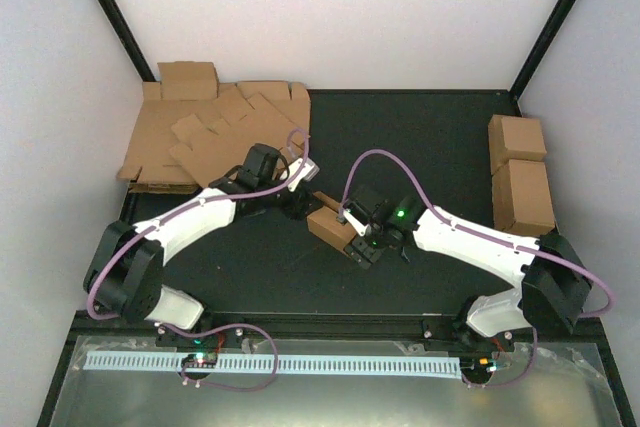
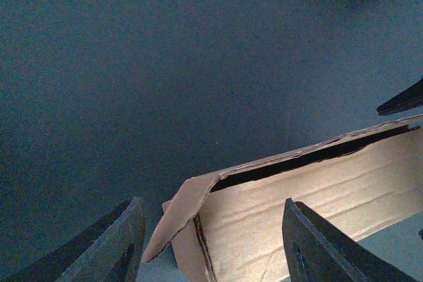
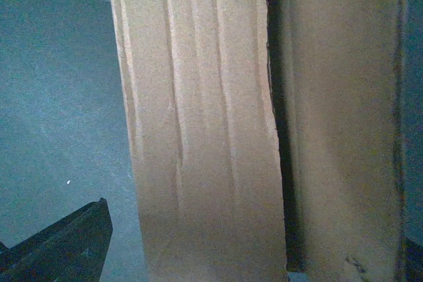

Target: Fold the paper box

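The paper box point(image 1: 328, 224) is a small brown cardboard box lying on the dark table between my two arms. My left gripper point(image 1: 298, 199) is at its far-left end and my right gripper point(image 1: 362, 239) at its near-right end. In the left wrist view the box's end point(image 2: 297, 196) lies between the fingers of the open left gripper point(image 2: 211, 246), and a loose end flap point(image 2: 182, 216) sticks out clear of the left finger. In the right wrist view the box's long panel point(image 3: 205, 130) fills the space inside the open right gripper point(image 3: 244, 255). A gap separates that panel from the left fingertip point(image 3: 66, 249).
A heap of flat cardboard sheets point(image 1: 215, 132) lies at the back left corner. Two brown cardboard cuboids point(image 1: 520, 172) stand along the right edge. White enclosure walls surround the table, and a metal tray point(image 1: 330, 392) runs along the front by the arm bases.
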Robot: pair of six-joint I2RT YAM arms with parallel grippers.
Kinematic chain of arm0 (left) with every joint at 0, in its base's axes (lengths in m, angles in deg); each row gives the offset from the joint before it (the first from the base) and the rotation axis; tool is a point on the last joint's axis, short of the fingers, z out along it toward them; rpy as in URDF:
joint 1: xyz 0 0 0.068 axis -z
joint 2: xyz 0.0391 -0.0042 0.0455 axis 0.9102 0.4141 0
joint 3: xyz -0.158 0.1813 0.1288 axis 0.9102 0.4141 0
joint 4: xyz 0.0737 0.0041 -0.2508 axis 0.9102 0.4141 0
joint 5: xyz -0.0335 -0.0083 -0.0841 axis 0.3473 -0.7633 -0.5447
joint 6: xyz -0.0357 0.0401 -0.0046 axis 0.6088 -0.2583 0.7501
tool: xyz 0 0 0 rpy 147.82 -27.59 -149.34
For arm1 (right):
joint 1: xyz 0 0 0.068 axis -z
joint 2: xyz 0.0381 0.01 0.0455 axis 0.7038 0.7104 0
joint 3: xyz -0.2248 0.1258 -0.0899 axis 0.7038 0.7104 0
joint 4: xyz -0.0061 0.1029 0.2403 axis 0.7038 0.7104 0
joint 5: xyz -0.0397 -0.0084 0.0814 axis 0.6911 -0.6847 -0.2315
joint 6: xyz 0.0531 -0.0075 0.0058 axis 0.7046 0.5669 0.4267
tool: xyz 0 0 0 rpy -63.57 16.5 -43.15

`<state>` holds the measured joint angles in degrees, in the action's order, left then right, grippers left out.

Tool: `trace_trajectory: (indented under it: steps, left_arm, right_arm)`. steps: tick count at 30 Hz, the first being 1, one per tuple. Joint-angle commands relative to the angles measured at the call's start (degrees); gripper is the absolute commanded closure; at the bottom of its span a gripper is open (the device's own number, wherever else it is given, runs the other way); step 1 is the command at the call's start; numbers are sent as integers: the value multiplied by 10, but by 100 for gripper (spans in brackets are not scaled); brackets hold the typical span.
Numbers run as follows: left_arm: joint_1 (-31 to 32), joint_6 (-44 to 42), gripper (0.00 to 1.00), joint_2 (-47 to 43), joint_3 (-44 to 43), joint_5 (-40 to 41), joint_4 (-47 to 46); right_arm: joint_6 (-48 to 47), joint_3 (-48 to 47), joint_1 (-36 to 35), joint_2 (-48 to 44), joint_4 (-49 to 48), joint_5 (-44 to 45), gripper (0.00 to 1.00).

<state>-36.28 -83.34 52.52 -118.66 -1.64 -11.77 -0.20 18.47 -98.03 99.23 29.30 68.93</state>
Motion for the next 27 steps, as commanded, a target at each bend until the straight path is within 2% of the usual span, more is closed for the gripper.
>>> trace_trajectory:
  steps: [1,3,9,15,21,27]
  left_arm:
    - [-2,-14,40,19,-25,12,3]
    - [-2,-18,41,21,-29,13,7]
    - [-1,-4,64,21,-36,11,18]
    - [3,16,79,13,-32,14,28]
    - [10,32,83,11,-34,34,47]
    - [22,53,91,6,-45,62,76]
  right_arm:
    - [-6,-19,-5,7,3,0,11]
    - [-6,-19,-5,7,3,0,11]
    - [-5,-21,-5,12,3,2,15]
    - [-2,-24,-4,16,-1,4,21]
    - [-1,-22,-4,15,-2,5,27]
    - [1,-22,-4,14,-2,6,32]
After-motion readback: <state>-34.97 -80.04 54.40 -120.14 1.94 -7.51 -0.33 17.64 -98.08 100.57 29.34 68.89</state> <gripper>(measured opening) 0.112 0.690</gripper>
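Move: The box's open end flap lies just below the left hand and about 1 cm to its right, between the spread fingers; the box's middle is some 4 cm back, 7 cm to the right and 5 cm down. The cardboard sheets lie about 16 cm ahead and 18 cm to the left, some 12 cm below. From the right hand, the box's near end is straight below by about 2 cm, and its middle 3 cm ahead and 5 cm left. The box's end flap is pinched by the left hand, whose fingers go from over half open to nearly shut on it as the hand sinks about 1.5 cm in two steps, tipping some 5 degrees steeper. Meanwhile the right hand all but stays in place astride the near end, its wide-open fingers drawing in partway around the box. ##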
